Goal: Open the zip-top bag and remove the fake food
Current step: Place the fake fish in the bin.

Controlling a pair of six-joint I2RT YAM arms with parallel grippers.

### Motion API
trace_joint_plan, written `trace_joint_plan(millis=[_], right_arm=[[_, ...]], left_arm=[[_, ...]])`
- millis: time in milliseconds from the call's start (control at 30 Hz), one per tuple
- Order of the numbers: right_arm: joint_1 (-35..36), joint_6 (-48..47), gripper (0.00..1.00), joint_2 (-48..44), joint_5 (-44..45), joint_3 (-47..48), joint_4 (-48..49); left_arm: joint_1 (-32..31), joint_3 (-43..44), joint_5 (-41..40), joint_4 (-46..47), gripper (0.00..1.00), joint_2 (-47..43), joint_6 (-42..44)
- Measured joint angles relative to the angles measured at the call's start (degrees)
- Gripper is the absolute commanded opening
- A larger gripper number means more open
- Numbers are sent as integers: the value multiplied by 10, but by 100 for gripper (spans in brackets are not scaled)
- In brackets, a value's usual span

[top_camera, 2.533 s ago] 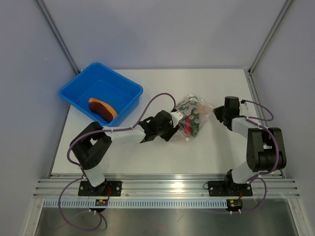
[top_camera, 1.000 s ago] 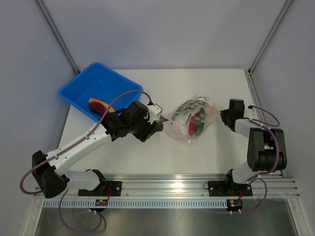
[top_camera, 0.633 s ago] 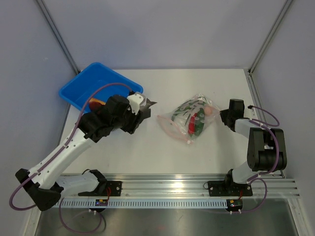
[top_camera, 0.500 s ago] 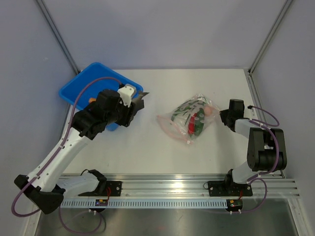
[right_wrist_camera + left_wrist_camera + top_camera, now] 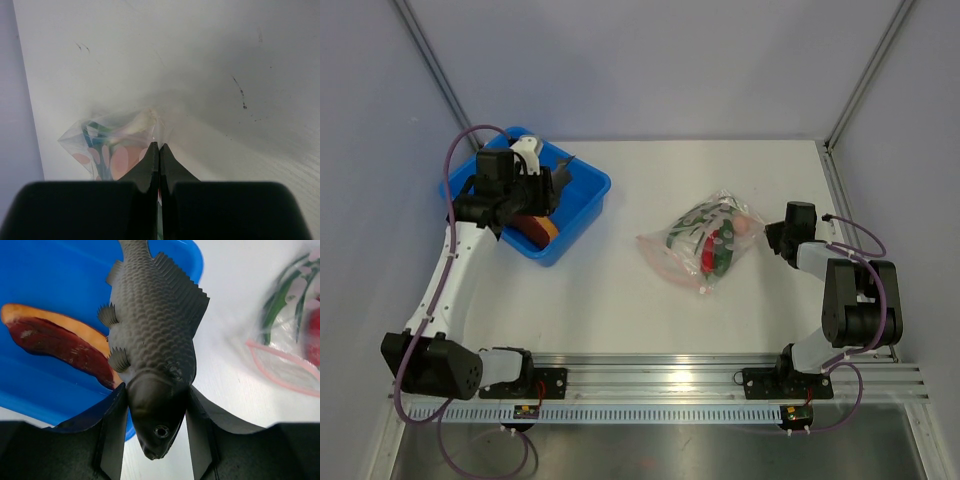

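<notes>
My left gripper [image 5: 548, 178] is shut on the grey fish [image 5: 150, 340], pinching its head between both fingers. It holds the fish above the blue bin [image 5: 582, 215], tail pointing out over the bin. The zip-top bag [image 5: 705, 240] lies at the table's centre right, its pink zip strip [image 5: 665, 262] open toward the left. Green vegetable [image 5: 280, 305], red bits and a pinkish ball [image 5: 747, 227] show inside it. My right gripper [image 5: 159, 145] is shut on the bag's right corner [image 5: 110, 140], low at the table.
An orange-tan piece with a dark red face [image 5: 60, 342] lies inside the blue bin [image 5: 50, 280], under the fish. White table [image 5: 620, 290] stretches between bin and bag. Grey walls and frame posts ring the table's back and sides.
My left arm has pulled away from the bag's mouth and swung left and back with the fish, ending above the blue bin. The bag and my right gripper have stayed put.
</notes>
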Motion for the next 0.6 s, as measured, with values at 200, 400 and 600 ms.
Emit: trace_joint_plan(millis=[200, 400, 600], right_arm=[[0, 1, 0, 4, -5, 0, 1], [0, 2, 0, 9, -9, 0, 3], [0, 3, 0, 9, -18, -4, 11]], left_arm=[[53, 0, 32, 47, 45, 65, -32], [77, 3, 53, 77, 45, 139, -48], [85, 5, 55, 88, 49, 192, -64]])
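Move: The left hand holds the fake fish by its head, tail forward, above the bin's near right side. The bin's middle lies about 14 cm ahead, 14 cm to the left and 22 cm below. The hot dog already in the bin is some 8 cm ahead, 11 cm to the left and 23 cm below; the bag's middle is about 5 cm ahead and 31 cm to the right, 24 cm below. From the right hand, the bin's middle is about 8 cm ahead and 62 cm left, nearly level. Still pinching the fish by the head between its fingertips, the left hand carries it down and forward into the bin's right part, beside the hot dog: mostly forward at first, then mostly down and slowing, about 9 cm lower and 7 cm farther out, easing a little left. The fingers tip down some 10 degrees. The right hand stays put, shut on the bag's corner. ##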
